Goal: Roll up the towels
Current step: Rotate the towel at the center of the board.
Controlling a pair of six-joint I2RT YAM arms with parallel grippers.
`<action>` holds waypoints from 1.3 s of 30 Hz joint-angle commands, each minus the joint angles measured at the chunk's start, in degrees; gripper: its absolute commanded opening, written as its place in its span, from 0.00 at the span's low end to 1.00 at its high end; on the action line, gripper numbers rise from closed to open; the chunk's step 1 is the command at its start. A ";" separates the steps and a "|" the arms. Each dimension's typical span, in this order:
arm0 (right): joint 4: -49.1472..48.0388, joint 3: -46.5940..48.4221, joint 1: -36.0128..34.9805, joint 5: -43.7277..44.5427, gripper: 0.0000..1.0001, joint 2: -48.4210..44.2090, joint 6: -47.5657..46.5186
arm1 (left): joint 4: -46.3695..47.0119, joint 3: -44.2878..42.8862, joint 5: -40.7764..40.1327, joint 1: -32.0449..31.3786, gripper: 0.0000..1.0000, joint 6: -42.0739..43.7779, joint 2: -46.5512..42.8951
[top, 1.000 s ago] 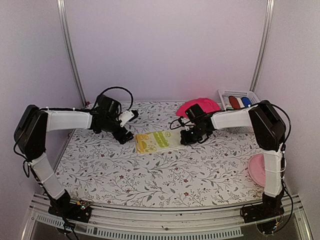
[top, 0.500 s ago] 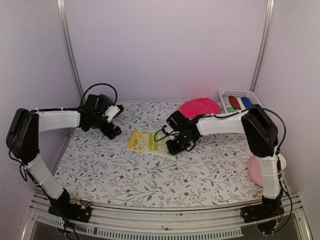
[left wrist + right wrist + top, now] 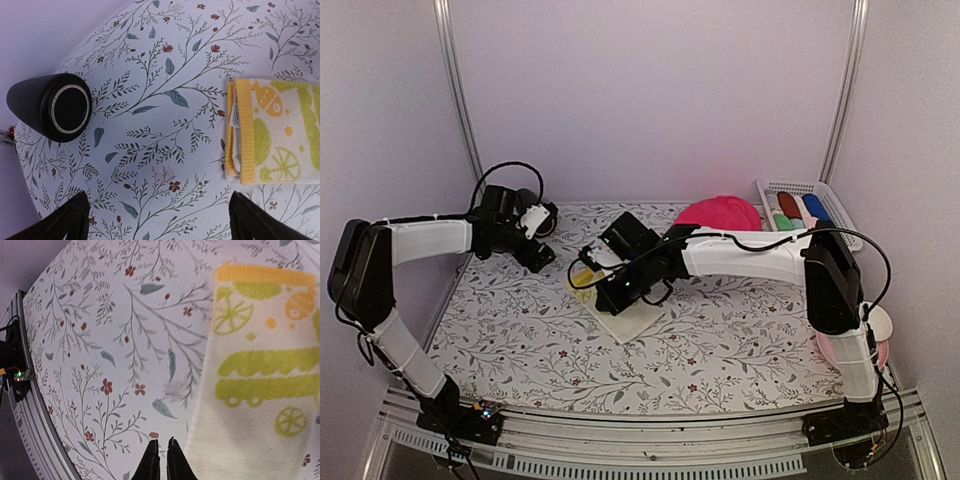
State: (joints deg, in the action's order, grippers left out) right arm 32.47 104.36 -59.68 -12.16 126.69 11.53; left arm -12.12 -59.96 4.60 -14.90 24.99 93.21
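Note:
A pale towel (image 3: 632,318) printed with yellow and green fruit lies flat near the table's middle, its yellow hem (image 3: 582,280) toward the left. In the right wrist view the towel (image 3: 260,390) fills the right side. My right gripper (image 3: 163,460) is shut, its tips just left of the towel's long edge with nothing visible between them; from above it (image 3: 610,296) sits over the towel's left part. My left gripper (image 3: 162,225) stands wide open above bare table, left of the folded yellow hem (image 3: 240,130); from above it (image 3: 540,256) is at the left rear. A hot pink towel (image 3: 720,213) lies bunched at the back.
A black cylinder (image 3: 55,107) lies on its side at the far left rear. A white basket (image 3: 800,203) at the back right holds red, blue and green rolls. A pink plate (image 3: 840,345) sits at the right edge. The table's front rail (image 3: 20,375) shows in the right wrist view.
My right arm has swept left across the table, and the printed towel has shifted left and forward and turned. My left gripper has drawn back toward the left rear, still open.

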 commanded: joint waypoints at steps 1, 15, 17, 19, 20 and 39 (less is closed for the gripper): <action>-3.30 7.33 4.86 8.92 0.06 2.07 -0.23 | 1.71 1.87 1.73 1.01 0.97 0.39 -2.04; -14.24 18.98 7.36 13.91 0.06 19.57 0.06 | 4.29 5.65 2.44 1.82 0.97 0.99 -3.94; -14.57 19.46 7.41 13.46 0.06 21.01 0.60 | 4.59 6.04 2.74 1.93 0.97 0.94 -4.29; -14.54 19.77 7.48 13.71 0.06 22.06 1.33 | 4.74 6.28 2.82 1.95 0.97 0.99 -4.51; -14.40 19.75 7.58 14.23 0.06 22.44 1.64 | 4.74 6.36 2.93 1.96 0.97 0.99 -4.60; -10.26 10.06 16.08 18.92 0.08 15.41 11.78 | 14.76 17.07 11.50 -4.25 0.97 14.53 -10.01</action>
State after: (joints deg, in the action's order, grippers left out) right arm 18.79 116.62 -45.19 5.72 144.81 22.57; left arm -3.81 -46.70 11.70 -15.18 33.10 85.52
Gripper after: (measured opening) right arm 0.069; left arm 0.973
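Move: The folded towel lies askew below the shut right hand, its middle about 9 cm ahead, 2 cm to the left and 7 cm down, its orange-banded end farthest out. The pink towel is some 40 cm ahead and 25 cm to the right, the black cylinder about 42 cm ahead and 18 cm left. From the open left hand, the folded towel lies about 17 cm right, 4 cm back and 10 cm down. Shut right fingers arc forward about 15 cm, land on the towel's far part and drag forward-right, turning clockwise. ##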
